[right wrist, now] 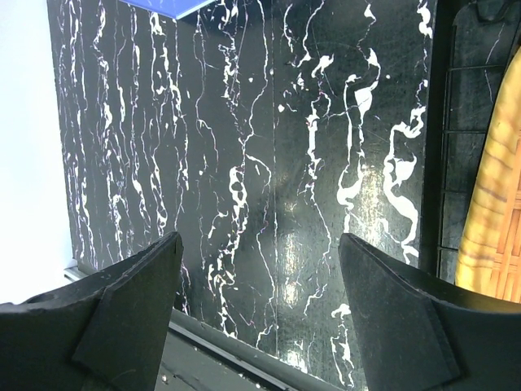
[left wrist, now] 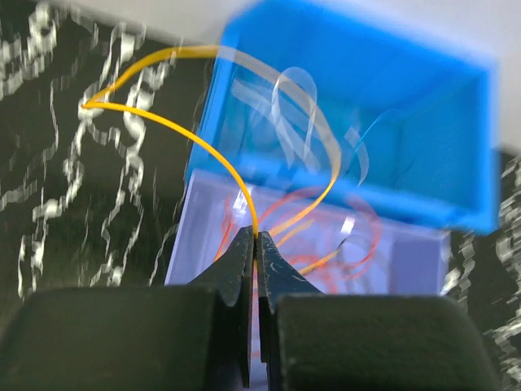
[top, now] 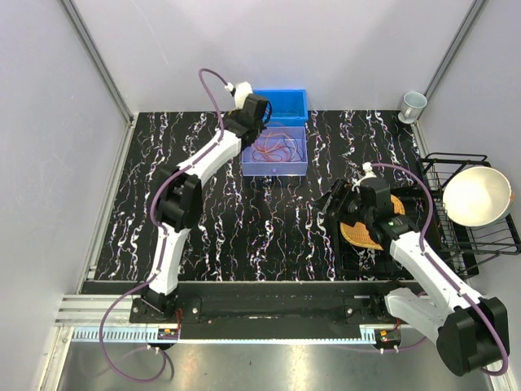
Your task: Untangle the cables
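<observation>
In the left wrist view my left gripper (left wrist: 257,237) is shut on a thin yellow cable (left wrist: 159,120), which rises from the jaw tips and loops up to the left over the table. Below it, a tangle of red and orange cables (left wrist: 342,232) lies in a lavender bin (left wrist: 189,244). From above, the left gripper (top: 257,120) hangs over the far left corner of that lavender bin (top: 275,169), with the cables (top: 273,148) inside. My right gripper (right wrist: 260,244) stands open over bare table, nothing between its fingers; it (top: 332,204) is to the right of the bin and nearer the arms' bases.
A blue bin (top: 283,104) stands right behind the lavender one; its blue bin wall (left wrist: 358,187) fills the upper right of the left wrist view. A round wooden piece (top: 364,235) lies under the right arm. A black rack (top: 456,236) with a white bowl (top: 476,195) sits right; a mug (top: 413,104) far right.
</observation>
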Action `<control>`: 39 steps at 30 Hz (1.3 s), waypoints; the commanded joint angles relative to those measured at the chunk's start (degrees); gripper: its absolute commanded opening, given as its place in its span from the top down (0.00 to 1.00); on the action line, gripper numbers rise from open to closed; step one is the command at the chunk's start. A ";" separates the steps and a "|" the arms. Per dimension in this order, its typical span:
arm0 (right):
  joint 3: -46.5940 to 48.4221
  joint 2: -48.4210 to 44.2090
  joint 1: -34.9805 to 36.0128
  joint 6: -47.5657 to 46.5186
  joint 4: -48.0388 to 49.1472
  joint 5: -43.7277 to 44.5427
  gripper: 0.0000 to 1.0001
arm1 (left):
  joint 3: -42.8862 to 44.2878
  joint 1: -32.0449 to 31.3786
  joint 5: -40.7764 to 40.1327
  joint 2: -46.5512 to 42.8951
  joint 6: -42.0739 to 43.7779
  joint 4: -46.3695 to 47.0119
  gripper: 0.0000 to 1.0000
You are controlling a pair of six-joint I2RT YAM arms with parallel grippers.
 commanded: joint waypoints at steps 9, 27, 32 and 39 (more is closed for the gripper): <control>-0.94 0.30 0.00 0.94 3.72 -1.57 0.18 | -4.31 -6.91 -2.78 -4.62 -9.12 -6.66 1.00; -1.82 0.74 0.00 1.38 5.65 -2.63 0.18 | -1.07 -14.11 -8.90 -4.62 -5.54 -13.52 1.00; -2.26 -0.31 0.00 1.56 5.56 -2.63 0.18 | 2.72 -15.69 -16.12 -4.36 2.45 -14.31 1.00; -2.00 0.22 -0.09 2.09 5.82 -3.07 0.18 | 0.36 -17.98 -18.25 -6.20 2.22 -14.40 1.00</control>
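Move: The shut left gripper holds the yellow cable. The middle of the purple bin, where the cable is being laid, is about 7 cm to its right, roughly level fore and aft and some 13 cm below. The red cable lies in that bin, about 8 cm to the gripper's right. The blue bin's middle is about 14 cm ahead and 7 cm right. From the idle right gripper the purple bin is some 30 cm ahead and 12 cm left, lower down. Keep the left fingers shut on the yellow cable and draw it back about 11 cm and some 9 cm to the right, from over the purple bin towards its front rim, right of the middle. Sink about 6 cm on the way with the fingertips tipping down, then in the last stretch rise nearly as much again, rolling the gripper's left side up some 15 degrees. ##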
